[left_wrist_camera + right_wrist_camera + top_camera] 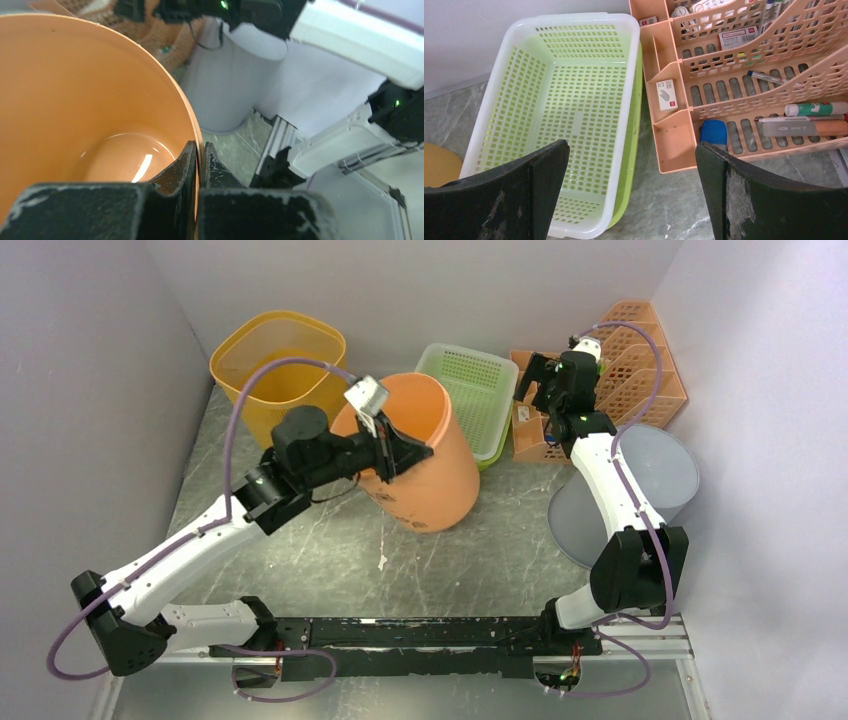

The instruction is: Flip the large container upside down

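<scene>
The large container [435, 465] is a tall orange bin in the middle of the table, mouth up and leaning a little. My left gripper [398, 452] is shut on its near-right rim, one finger inside the wall and one outside. The left wrist view shows the thin orange rim [192, 117] pinched between the jaws of that gripper [199, 150], with the bin's glossy floor [125, 160] below. My right gripper [535, 380] hangs open at the back, over the gap between basket and organiser. Nothing is between the fingers of the right gripper [631, 150].
A yellow bin [275, 360] stands back left. A green mesh basket [470, 390] [574, 100] sits behind the orange bin, beside a peach desk organiser [640, 360] [734, 75] holding pens and small boxes. A grey bin [640, 490] [235, 80] stands by the right wall.
</scene>
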### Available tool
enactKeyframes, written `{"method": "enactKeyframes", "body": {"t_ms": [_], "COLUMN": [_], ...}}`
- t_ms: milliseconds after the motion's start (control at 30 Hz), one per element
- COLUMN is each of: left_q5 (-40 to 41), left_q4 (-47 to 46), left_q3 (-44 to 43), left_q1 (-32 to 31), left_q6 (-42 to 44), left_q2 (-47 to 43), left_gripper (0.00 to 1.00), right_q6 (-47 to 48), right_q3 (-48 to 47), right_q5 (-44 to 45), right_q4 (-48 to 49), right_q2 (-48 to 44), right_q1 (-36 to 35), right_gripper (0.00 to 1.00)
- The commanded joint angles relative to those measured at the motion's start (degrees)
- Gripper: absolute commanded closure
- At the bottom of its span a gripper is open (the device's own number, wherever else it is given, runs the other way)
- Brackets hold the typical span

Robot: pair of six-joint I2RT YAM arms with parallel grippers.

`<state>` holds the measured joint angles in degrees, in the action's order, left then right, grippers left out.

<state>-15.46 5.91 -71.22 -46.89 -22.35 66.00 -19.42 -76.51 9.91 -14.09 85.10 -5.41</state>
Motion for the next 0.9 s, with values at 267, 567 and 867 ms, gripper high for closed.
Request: {"method": "enactKeyframes", "body": {"t_ms": [267,567,867], "left_q5": [1.2,5.7,7.0], "left_q4": [-22.2,-28.0,-35.4], "left_q3": [21.0,27.2,26.8], "left_q1": [-9.3,-9.9,-9.9], "left_q6": [-7.5,-13.9,-20.1], "left_q2": [1.0,-3.7,-8.9], "left_gripper": [0.93,0.93,0.93], "right_q6": [1.4,1.1,0.7], "right_q3": [0.3,2.0,2.3], "right_q5": [1.4,1.3,1.1], "right_q4": [1.3,2.5,2.8], "right_q2": [0.1,0.7,0.6], "right_q1": [0.6,0.6,0.5], "right_gripper": [0.0,0.0,0.0]}}
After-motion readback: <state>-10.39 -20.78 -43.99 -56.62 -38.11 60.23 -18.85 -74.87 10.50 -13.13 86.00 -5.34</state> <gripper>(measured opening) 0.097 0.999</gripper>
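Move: Almost straight below the left hand, some 39 cm down, is the bare middle table where the held orange container is being taken; its body hangs about 4 cm ahead and 12 below. The green basket lies roughly 39 cm ahead, 8 right, 34 below; the yellow bin's middle about 32 ahead, 29 left, 25 below. From the idle right hand, that table patch is some 24 cm back, 23 left and 27 below. Lowering the orange container by its pinched rim, the left hand sinks about 11 cm while drawing back some 5 cm and slightly right, away from the green basket and yellow bin. Then it lifts again by 3 to 4 cm, easing left, and rolls its forward side down and tips its fingers up, each about 10 degrees; the grip stays shut. ##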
